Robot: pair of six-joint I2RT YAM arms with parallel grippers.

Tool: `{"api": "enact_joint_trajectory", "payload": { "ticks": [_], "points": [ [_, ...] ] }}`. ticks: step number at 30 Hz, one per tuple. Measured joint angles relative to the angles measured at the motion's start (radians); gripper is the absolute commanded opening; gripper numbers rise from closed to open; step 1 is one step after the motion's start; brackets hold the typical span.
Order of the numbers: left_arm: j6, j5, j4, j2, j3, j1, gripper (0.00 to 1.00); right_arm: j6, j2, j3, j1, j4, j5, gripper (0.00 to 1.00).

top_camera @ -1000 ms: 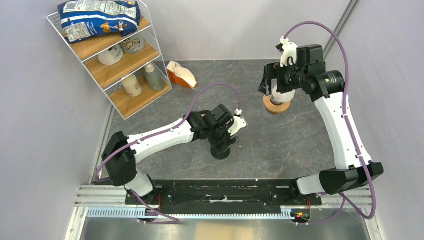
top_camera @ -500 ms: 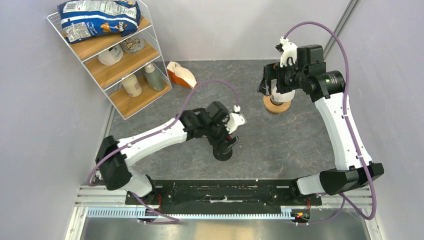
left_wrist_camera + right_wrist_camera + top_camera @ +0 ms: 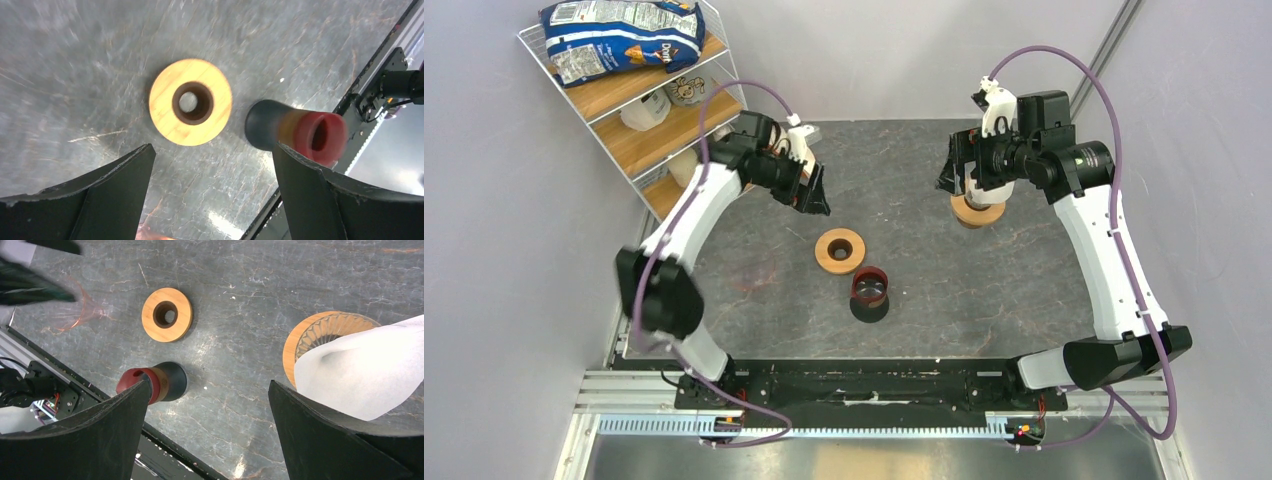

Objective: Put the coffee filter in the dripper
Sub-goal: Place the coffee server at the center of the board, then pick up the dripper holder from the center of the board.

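The dripper (image 3: pixel 306 335), clear ribbed glass in a light wooden collar, stands at the back right of the table (image 3: pixel 984 212). The cream-white coffee filter (image 3: pixel 365 367) lies over its right side. I cannot tell how far in it sits. My right gripper (image 3: pixel 209 395) hangs high above the table with its jaws wide open and nothing between them. My left gripper (image 3: pixel 812 195) is open and empty, far left near the shelf, and looks down on the table (image 3: pixel 212 155).
A bare wooden ring (image 3: pixel 840 250) lies mid-table, also in the left wrist view (image 3: pixel 190 101). A dark cup with a red rim (image 3: pixel 870 291) stands just in front of it. A wire shelf (image 3: pixel 654 110) with a chips bag and bottles stands at the far left.
My left arm has swung from beside the dark cup back and left to the shelf, uncovering the wooden ring. My right arm has hardly moved.
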Motion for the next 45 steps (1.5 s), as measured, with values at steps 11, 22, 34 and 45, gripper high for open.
{"api": "enact_joint_trajectory", "payload": {
  "ticks": [11,22,34,45],
  "points": [
    [-0.011,0.082,-0.043,0.436,0.039,0.091,0.84,-0.002,0.007,0.0,0.0,-0.051,-0.011,0.97],
    [-0.032,0.112,-0.013,0.58,0.051,0.084,0.64,-0.01,0.007,0.0,0.0,-0.082,-0.01,0.97],
    [-0.11,0.277,0.093,0.578,-0.047,0.087,0.11,-0.011,0.007,0.011,0.0,-0.095,-0.01,0.97],
    [-0.235,0.315,0.166,0.425,-0.059,0.156,0.02,-0.012,0.006,0.031,0.0,-0.101,-0.025,0.97]
  ]
}}
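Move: The wooden ring lies about 5 cm to the right of the left hand, level with it fore and aft, and some 20 cm below. From that hand, the red-and-black coffee server stands about 11 cm back and 11 cm to the right, and the orange-and-white packet lies roughly 18 cm ahead and 4 cm to the left, both on the table. From the right hand the same ring is about 24 cm to the left, 3 cm ahead and 30 cm below. Drop the open left gripper about 20 cm to the left edge of the wooden ring, tipping the fingers some 35 degrees so they point down and to the right, slightly back. Close them on the rim down there, pinching it across its thickness, then lift some 6 cm and ease forward a little with the ring. ##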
